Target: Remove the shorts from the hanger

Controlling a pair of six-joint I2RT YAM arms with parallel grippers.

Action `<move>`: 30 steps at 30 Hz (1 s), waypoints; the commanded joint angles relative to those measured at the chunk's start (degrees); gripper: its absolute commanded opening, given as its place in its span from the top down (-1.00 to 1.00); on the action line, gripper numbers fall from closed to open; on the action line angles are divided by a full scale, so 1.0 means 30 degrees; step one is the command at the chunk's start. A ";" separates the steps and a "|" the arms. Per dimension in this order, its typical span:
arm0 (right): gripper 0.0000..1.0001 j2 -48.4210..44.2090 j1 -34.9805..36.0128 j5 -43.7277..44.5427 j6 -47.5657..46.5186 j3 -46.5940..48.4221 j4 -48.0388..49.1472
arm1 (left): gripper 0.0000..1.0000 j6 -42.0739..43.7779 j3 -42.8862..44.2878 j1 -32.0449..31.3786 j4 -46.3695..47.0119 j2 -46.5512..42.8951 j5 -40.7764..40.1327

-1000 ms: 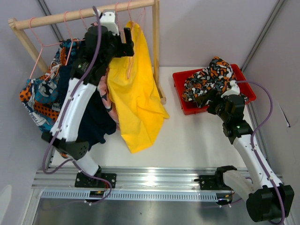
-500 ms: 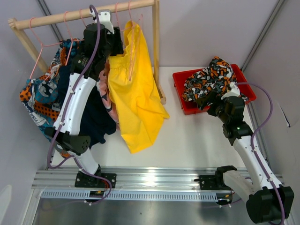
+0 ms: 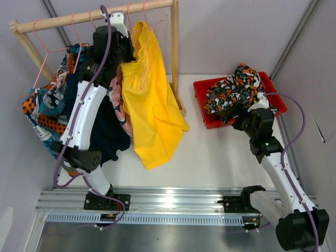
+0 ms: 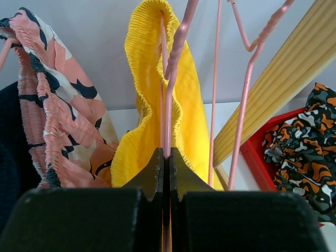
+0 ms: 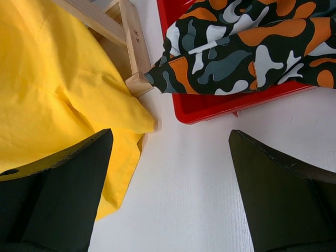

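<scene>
Yellow shorts hang by their waistband on a pink wire hanger at the right end of the wooden rail. My left gripper is up at the rail, shut on that hanger's wire where it runs down through the yellow waistband. Pink patterned shorts hang just to its left, with navy shorts and blue-orange-white shorts further along. Orange-black shorts lie in the red bin. Well above the table at the bin's front edge, my right gripper is open and holds nothing.
The rack's upright post and its foot stand between the yellow shorts and the red bin. An empty pink hanger hangs right of the held one. Bare white table lies in front of the bin.
My left gripper has gone from open to shut on the hanger wire. The yellow waistband bunched up and shifted slightly left. The right arm has not moved.
</scene>
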 commanded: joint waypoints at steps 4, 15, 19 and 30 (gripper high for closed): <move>-0.99 -0.0788 -0.0047 0.0154 -0.0095 -0.0023 0.0318 | 1.00 0.0310 0.1426 0.0176 0.0095 -0.1314 -0.0668; -0.99 -0.1345 0.0070 -0.0373 0.0228 0.0210 0.0523 | 1.00 0.0604 0.2700 0.0118 -0.1839 -0.4065 0.0030; -0.99 -0.1609 0.0070 -0.0840 -0.0298 0.1088 0.0143 | 1.00 0.0281 -0.1698 0.0060 -0.1752 -0.7109 0.2050; -0.99 -0.2372 0.0713 -0.8922 -0.0594 0.4778 0.0873 | 1.00 -0.0304 -1.2020 -0.1083 -0.3472 -1.6955 1.0954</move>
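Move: The left hand already pinches the yellow shorts' hanger; the open space before the rack, where it is taken, lies about 25 cm back at the same height. The hanging yellow shorts have their middle some 5 cm ahead, 6 cm right and 20 below; the empty hanger is about 3 ahead, 6 right, the pink shorts 4 ahead, 7 left, 18 below. From the right hand the yellow shorts lie roughly 12 cm ahead, 27 left, level in height. Keeping its pinch on the pink wire, the left hand lifts the hanger about 9 cm while already drawing back, so that the hook comes off the rail, then sweeps on back towards the base, some 25 cm in all, sinking to a little below its starting height and turning about 20 degrees clockwise late on. The right hand, fingers still wide open, leaves the red box late, rising about 11 cm with a little left and back as it tips up and turns counter-clockwise. ##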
